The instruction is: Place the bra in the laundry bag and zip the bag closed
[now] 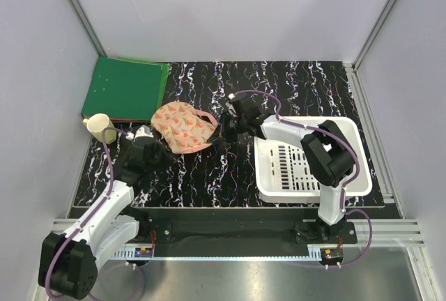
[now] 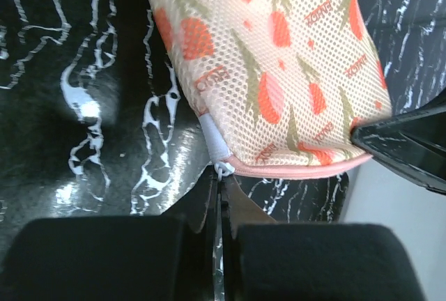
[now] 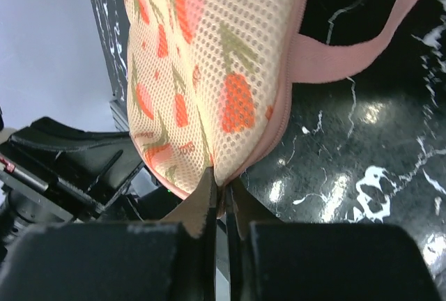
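The laundry bag [image 1: 182, 127] lies closed on the black marbled table, peach mesh with red-orange prints and a pink strap [image 3: 348, 57]. My left gripper [image 2: 221, 175] is at its near-left end, shut on the small white zipper pull [image 2: 224, 168] at the end of the pink seam. My right gripper [image 3: 221, 184] is at the bag's right end, shut on a pinch of the mesh edge beside the zipper. In the top view the left gripper [image 1: 159, 146] and right gripper [image 1: 221, 131] flank the bag. The bra is hidden.
A white slotted basket [image 1: 279, 193] stands at the right under the right arm. A green folder [image 1: 125, 88] lies at the back left, with a pale yellow cup [image 1: 101, 127] just in front of it. Grey walls enclose the table.
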{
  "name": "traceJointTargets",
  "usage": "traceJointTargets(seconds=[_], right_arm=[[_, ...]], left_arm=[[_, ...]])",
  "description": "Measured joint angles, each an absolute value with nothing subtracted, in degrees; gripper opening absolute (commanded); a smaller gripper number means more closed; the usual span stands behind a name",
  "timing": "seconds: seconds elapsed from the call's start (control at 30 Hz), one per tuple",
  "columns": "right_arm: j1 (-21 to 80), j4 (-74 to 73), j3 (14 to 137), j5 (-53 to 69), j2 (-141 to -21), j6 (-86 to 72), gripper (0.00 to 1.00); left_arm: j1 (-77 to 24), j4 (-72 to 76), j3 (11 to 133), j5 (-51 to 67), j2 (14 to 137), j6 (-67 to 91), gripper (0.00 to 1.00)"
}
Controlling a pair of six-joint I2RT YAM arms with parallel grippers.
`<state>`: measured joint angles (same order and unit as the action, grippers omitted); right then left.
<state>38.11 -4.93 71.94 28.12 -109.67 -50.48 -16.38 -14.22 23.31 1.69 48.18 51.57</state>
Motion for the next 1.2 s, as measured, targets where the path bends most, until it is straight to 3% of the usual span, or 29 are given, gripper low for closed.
traceJointTargets(seconds=[0.07,0.13,0.17,0.3,0.33,0.5,0.53,0.67,0.83,1.07,1.2], right_arm=[[38.3,-6.11,73.84,29.23,-110.89,-48.49,0.11],[38.35,-7.75,75.37,29.67,-111.77,-46.41,0.29],[38.35,-8.88,75.85,29.5,-111.85,-45.34,0.35],[39.0,-18.06,79.53,24.25,-111.85,-40.23,0.59],[39.33,-20.25,80.79,22.5,-111.85,-39.22,0.67],[44.21,-33.52,89.3,8.12,-111.48,-33.87,0.86],[45.71,-35.29,90.15,5.8,-111.02,-33.17,0.99],[52.03,-41.69,90.78,-2.59,-107.85,-31.88,0.99],[61.82,-46.87,86.56,-9.41,-98.94,-33.26,1.0],[81.45,-48.6,79.94,-10.35,-83.66,-36.84,1.0],[88.51,-44.53,67.66,-9.63,-73.54,-42.41,1.0]], left_arm=[[-15.38,-14.44,23.38,1.89,49.06,50.65,0.05],[-14.98,-14.7,24.08,2.22,50.92,49.08,0.22],[-14.96,-15.05,24.69,2.26,51.79,47.94,0.35],[-14.46,-18.09,26.96,0.58,51.99,44.36,0.55],[-14.68,-19.0,27.81,-0.19,51.75,43.66,0.56],[-22.72,-24.03,34.5,-5.3,49.82,40.88,0.59],[-26.15,-24.93,36.25,-6.79,49.54,40.53,0.59],[-38.22,-26.11,39.77,-12.58,45.58,40.64,0.59],[-42.39,-27.75,35.81,-14.09,32.18,43.55,0.6],[-42.52,-27.0,27.7,-1.91,12.12,46.81,0.63],[-42.54,-23.64,21.82,6.74,1.87,50.65,0.64]])
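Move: Both hands pinch the laundry bag's near edge, the left at the zipper pull. The bag's middle lies about 8 cm ahead and 4 cm right of the left hand, some 5 cm ahead and 9 cm left of the right hand, slightly below both. The mug stands about 8 cm ahead and 23 cm left of the left hand; the white bin's middle sits 33 cm right of the right hand and 5 cm back. Both hands open, releasing the laundry bag; left backs and rises about 13 cm, right retreats about 30 cm. ##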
